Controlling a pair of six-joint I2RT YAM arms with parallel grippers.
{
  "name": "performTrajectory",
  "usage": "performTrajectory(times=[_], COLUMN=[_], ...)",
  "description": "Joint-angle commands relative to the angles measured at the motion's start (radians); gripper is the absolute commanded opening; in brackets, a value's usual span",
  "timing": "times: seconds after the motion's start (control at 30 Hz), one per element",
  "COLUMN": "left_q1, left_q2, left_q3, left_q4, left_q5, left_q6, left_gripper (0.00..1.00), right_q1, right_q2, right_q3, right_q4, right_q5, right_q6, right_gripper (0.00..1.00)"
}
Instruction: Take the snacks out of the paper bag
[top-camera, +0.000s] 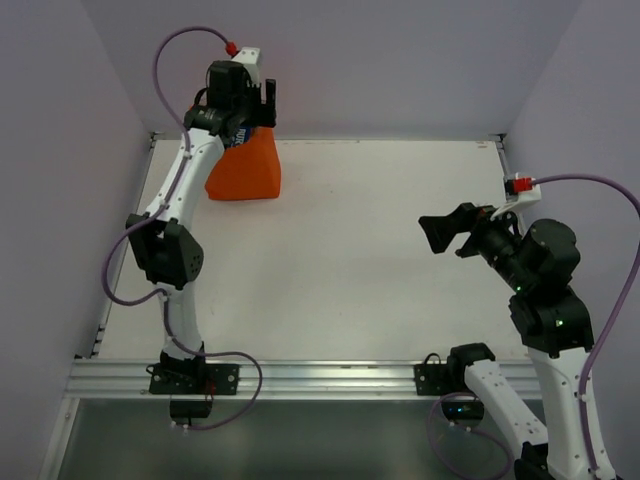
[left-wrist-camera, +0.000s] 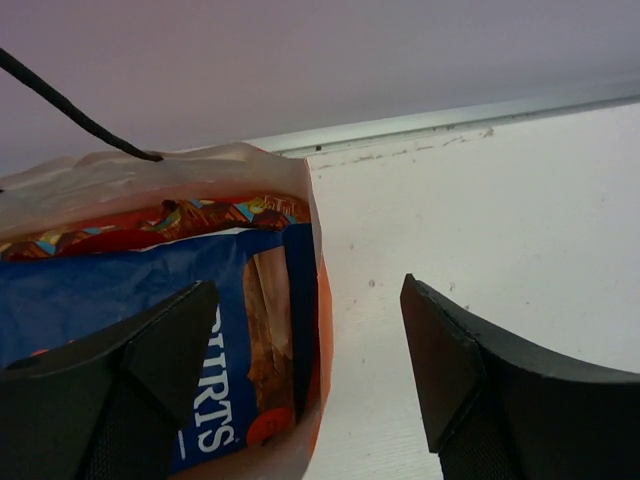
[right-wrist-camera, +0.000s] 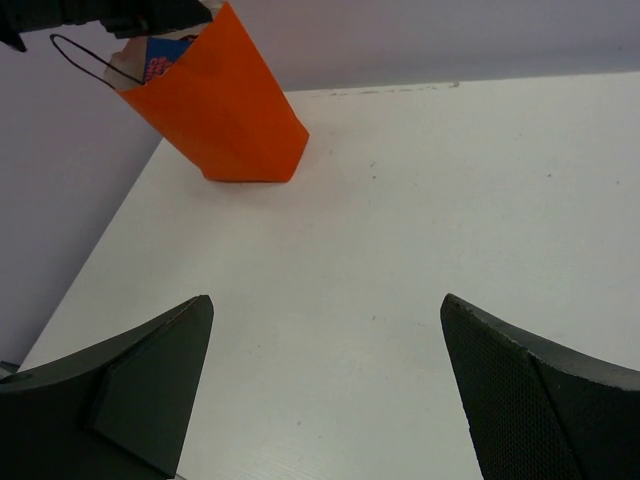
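Note:
The orange paper bag (top-camera: 245, 172) stands at the far left of the table, leaning, with its mouth up by my left gripper (top-camera: 250, 112). In the left wrist view the left gripper (left-wrist-camera: 310, 295) is open and straddles the bag's right wall (left-wrist-camera: 322, 330). One finger (left-wrist-camera: 150, 360) is inside, over a blue snack packet (left-wrist-camera: 100, 290); the other (left-wrist-camera: 460, 360) is outside, above the table. A red packet (left-wrist-camera: 150, 225) shows behind the blue one. My right gripper (right-wrist-camera: 325, 305) hangs open and empty over the table, far from the bag (right-wrist-camera: 235, 120).
A black cord handle (left-wrist-camera: 70, 110) loops up from the bag's pale rim. The back wall (top-camera: 400, 60) rises right behind the bag, and a side wall (top-camera: 60, 150) stands to its left. A metal rail (top-camera: 320, 378) runs along the near edge.

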Motion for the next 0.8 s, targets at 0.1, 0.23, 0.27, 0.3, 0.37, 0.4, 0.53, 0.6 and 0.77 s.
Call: performTrajectory(times=[0.1,0.23,0.27,0.3,0.37,0.4,0.53,0.6,0.77], left_q1=[-0.014,-0.045,-0.053,-0.059,-0.080,-0.087,-0.131,-0.152,-0.255], left_q2=[0.074,0.078,0.076,0.074,0.073,0.068,0.039,0.004,-0.117], left_q3=[0.059,0.024,0.016,0.004,-0.010,-0.018,-0.039,-0.052,-0.140], left_q4=[-0.015,-0.015,-0.014,-0.014,-0.017,-0.018,-0.067,-0.090,-0.176], left_q5=[-0.051,-0.031,-0.031,-0.031,-0.033,-0.034,-0.030,-0.017,-0.008], left_q6=[0.013,0.024,0.033,0.036,0.047,0.050,0.049,0.049,0.067], left_gripper=[0.69,0.49,0.44,0.33,0.19,0.13,0.00,0.00,0.00], right_q1=[0.003,0.003,0.003,0.001,0.001,0.001,0.001,0.001,0.001], right_q2=[-0.005,-0.013,-0.013,-0.013,-0.013,-0.013,-0.027,-0.034,-0.059], right_q3=[-0.015,-0.027,-0.030,-0.032,-0.035,-0.035,-0.036,-0.039,-0.049], right_q4=[0.036,0.049,0.049,0.050,0.053,0.052,0.056,0.056,0.061], right_q5=[-0.016,-0.011,-0.013,-0.013,-0.011,-0.011,-0.010,-0.004,0.004], right_q6=[0.000,0.001,0.001,0.000,0.001,0.001,0.001,0.000,-0.003], right_gripper=[0.99,0.99,0.99,0.99,0.99,0.99,0.99,0.99,0.99])
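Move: The orange paper bag's right-hand rim lies almost under the left hand, 1 cm ahead, 1 cm right and about 6 cm below, already between the open fingers in plan. Inside the bag, the blue snack packet is about 10 cm left, 1 cm ahead and 8 cm below; the red snack packet stands some 4 cm beyond it. From the right hand the same rim is roughly 34 cm ahead, 35 cm left and 11 cm below. The bag's right rim is pinched by the left hand, which sinks about 6 cm over it, tipping slightly further down, while its fingers go from wide open to shut on the paper. Already drifting right as they close, the hand then draws the rim right and back towards the table's middle, some 6 cm right and 5 cm back in all, turning slightly clockwise. ##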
